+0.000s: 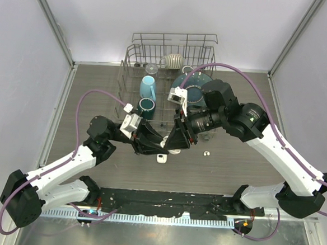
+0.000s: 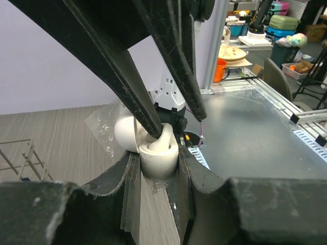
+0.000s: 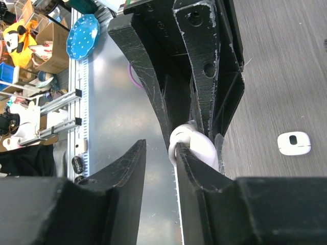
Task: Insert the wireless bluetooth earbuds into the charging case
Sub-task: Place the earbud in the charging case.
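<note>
My left gripper (image 2: 159,164) is shut on the body of a white charging case (image 2: 159,159) held upright, its lid (image 2: 124,133) hinged open to the left. A white earbud (image 2: 167,137) sits in the case's well. My right gripper (image 3: 161,149) is open. One of its fingers (image 2: 152,122) reaches down into the case mouth and presses there. In the right wrist view the case (image 3: 196,144) lies against the outside of the right finger, with nothing between the jaws. Both grippers meet above the table's middle (image 1: 171,139). Two tiny earbuds lie loose on the table.
A second white case (image 1: 161,157) lies shut on the table just below the grippers; it also shows in the right wrist view (image 3: 294,143). A wire dish rack (image 1: 135,59) with blue and teal cups and a bowl stands at the back.
</note>
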You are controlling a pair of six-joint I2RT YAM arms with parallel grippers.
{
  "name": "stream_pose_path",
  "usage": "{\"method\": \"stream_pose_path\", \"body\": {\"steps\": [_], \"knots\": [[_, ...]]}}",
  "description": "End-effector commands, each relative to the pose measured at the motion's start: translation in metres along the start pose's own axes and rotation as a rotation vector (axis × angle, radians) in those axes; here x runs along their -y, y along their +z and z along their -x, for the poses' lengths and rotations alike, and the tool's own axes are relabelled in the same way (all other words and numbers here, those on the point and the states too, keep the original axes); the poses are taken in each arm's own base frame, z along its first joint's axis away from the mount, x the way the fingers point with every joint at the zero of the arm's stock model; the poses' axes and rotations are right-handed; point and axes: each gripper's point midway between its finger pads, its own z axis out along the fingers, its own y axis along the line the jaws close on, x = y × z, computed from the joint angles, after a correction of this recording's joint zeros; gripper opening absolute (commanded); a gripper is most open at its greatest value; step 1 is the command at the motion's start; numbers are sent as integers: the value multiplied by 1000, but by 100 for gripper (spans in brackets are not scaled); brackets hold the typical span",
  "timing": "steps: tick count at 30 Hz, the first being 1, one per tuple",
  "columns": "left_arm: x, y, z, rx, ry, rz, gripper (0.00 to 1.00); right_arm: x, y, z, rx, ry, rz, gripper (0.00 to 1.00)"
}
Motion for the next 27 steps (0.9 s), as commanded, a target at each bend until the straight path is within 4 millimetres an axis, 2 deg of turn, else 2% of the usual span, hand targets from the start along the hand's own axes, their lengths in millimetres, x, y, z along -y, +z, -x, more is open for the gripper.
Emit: {"method": "stream_pose_path", "body": {"steps": [1, 6, 16, 22, 27], "knots": [[12, 4, 39, 87, 168, -36, 0, 23, -4, 1, -1, 0, -137, 39], [12, 3, 38, 86, 169, -29, 0, 23, -8, 10, 27, -9, -163, 46], [10, 0, 30, 80, 145, -8, 0, 17, -26, 35, 141, -53, -226, 71], [11, -1, 29, 78, 153, 0, 0, 20, -25, 37, 149, -43, -235, 73], [0, -4, 24, 69, 149, 74, 0, 2, -33, 45, 201, -88, -185, 73]]}}
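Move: The open charging case is pinched in the left fingertips, its middle about 2 cm right of that hand and 1 cm above it. The right fingers, already part open, are around the earbud in it; the case's middle is 2 cm below that hand and 1 cm to its left. From the right hand, a second white case lies on the table, some 8 cm ahead, 3 cm left and 25 cm down, and loose earbuds about 11 cm ahead, 14 cm right, at table height. The earbud is left in the case as the right fingers spread from about a third to nearly three quarters open and the right hand backs off about 2.5 cm, mostly up, with a little forward and to the right. Meanwhile the left hand keeps its pinch on the case and carries it some 1.5 cm forward, turning it slightly counter-clockwise. ##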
